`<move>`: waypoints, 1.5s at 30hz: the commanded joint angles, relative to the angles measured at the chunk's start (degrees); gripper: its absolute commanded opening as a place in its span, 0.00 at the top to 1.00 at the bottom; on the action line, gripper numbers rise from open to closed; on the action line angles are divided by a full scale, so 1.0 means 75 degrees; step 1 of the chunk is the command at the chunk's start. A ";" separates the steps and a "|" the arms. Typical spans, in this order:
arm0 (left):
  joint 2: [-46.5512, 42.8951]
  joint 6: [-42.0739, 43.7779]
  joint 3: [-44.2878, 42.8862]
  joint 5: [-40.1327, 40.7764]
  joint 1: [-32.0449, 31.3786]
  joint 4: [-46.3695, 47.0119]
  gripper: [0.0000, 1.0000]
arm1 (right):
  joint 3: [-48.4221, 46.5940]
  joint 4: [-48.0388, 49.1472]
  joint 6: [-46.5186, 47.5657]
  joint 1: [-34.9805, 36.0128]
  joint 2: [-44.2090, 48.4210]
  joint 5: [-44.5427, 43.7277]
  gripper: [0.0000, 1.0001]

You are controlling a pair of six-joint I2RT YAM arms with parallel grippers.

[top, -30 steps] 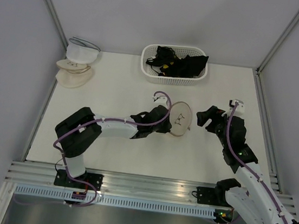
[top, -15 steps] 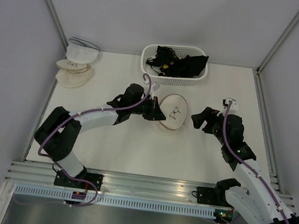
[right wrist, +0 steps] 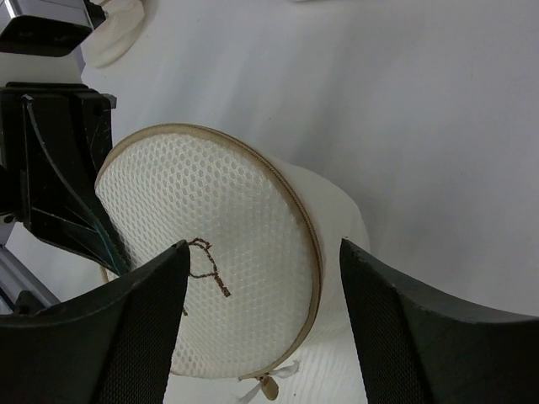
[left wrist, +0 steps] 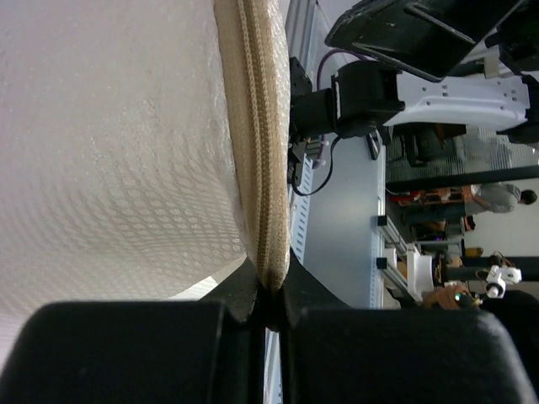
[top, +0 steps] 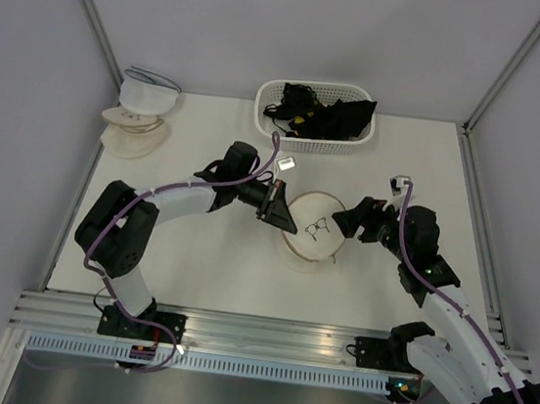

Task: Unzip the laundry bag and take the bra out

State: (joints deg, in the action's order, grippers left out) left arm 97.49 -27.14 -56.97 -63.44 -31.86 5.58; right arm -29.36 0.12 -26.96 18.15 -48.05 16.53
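The laundry bag (top: pixel 314 229), a round cream mesh pouch with a tan zip rim, sits mid-table. My left gripper (top: pixel 284 210) is shut on its left rim. In the left wrist view the zip seam (left wrist: pixel 263 168) runs down into the closed jaws of this gripper (left wrist: pixel 269 290). My right gripper (top: pixel 352 220) is open just right of the bag. In the right wrist view the bag (right wrist: pixel 210 244) lies between the spread fingers (right wrist: pixel 143 337) of this gripper (right wrist: pixel 261 328). A small zip pull (right wrist: pixel 268 385) hangs at the rim's lower edge. The bra is hidden.
A white basket (top: pixel 271 128) holding black garments stands at the back centre. Stacked cream and white dome pouches (top: pixel 140 112) sit at the back left. Grey walls and metal posts close in the table on three sides.
My left gripper has carried the bag back and then nearer, and its face now points more upward. My right gripper has moved left, up to the bag's right side.
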 commanded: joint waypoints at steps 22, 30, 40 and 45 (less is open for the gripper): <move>0.0161 0.1262 -0.1064 -0.0884 0.0369 -0.0941 0.98 | 0.0423 0.1941 -0.0518 0.0005 -0.1022 0.1674 0.94; -0.0235 0.0305 -0.1206 0.3763 0.0416 -0.1553 0.39 | 0.0528 0.2233 -0.1313 0.0017 -0.0999 0.1499 1.00; -0.2870 -0.2005 0.1148 0.6900 0.0135 -0.0455 0.34 | 0.1430 0.2632 -0.4746 0.0005 -0.1034 -0.0340 0.99; -0.3308 -0.3117 0.2263 0.7052 -0.0930 0.0473 0.31 | 0.1980 0.3205 -0.5896 0.0017 -0.1046 -0.0693 1.00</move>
State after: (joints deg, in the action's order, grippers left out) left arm 73.36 -41.65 -42.94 -14.83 -34.52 3.27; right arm -15.99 18.35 -61.52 18.15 -56.01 14.72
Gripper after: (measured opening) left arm 0.684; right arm 0.021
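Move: Just left of the right hand, about 3 cm over and 2 cm lower, is the right rim of the laundry bag's round top. The glasses motif is some 8 cm left of that hand and 2 cm back, and the zip pull roughly 8 cm back and 1 cm left. From the left hand, shut on the opposite rim, the right rim is about 12 cm right and 2 cm ahead. Easing left and down about 3 cm, the right hand shuts its open fingers on the bag's right rim while the left keeps its pinch and rises slightly. The left then opens, lets go and sweeps forward and down, then left and up, turning counter-clockwise some 45 degrees as it clears. The right, still pinching, sinks another 4 cm, rolling left side up and tipping down. ##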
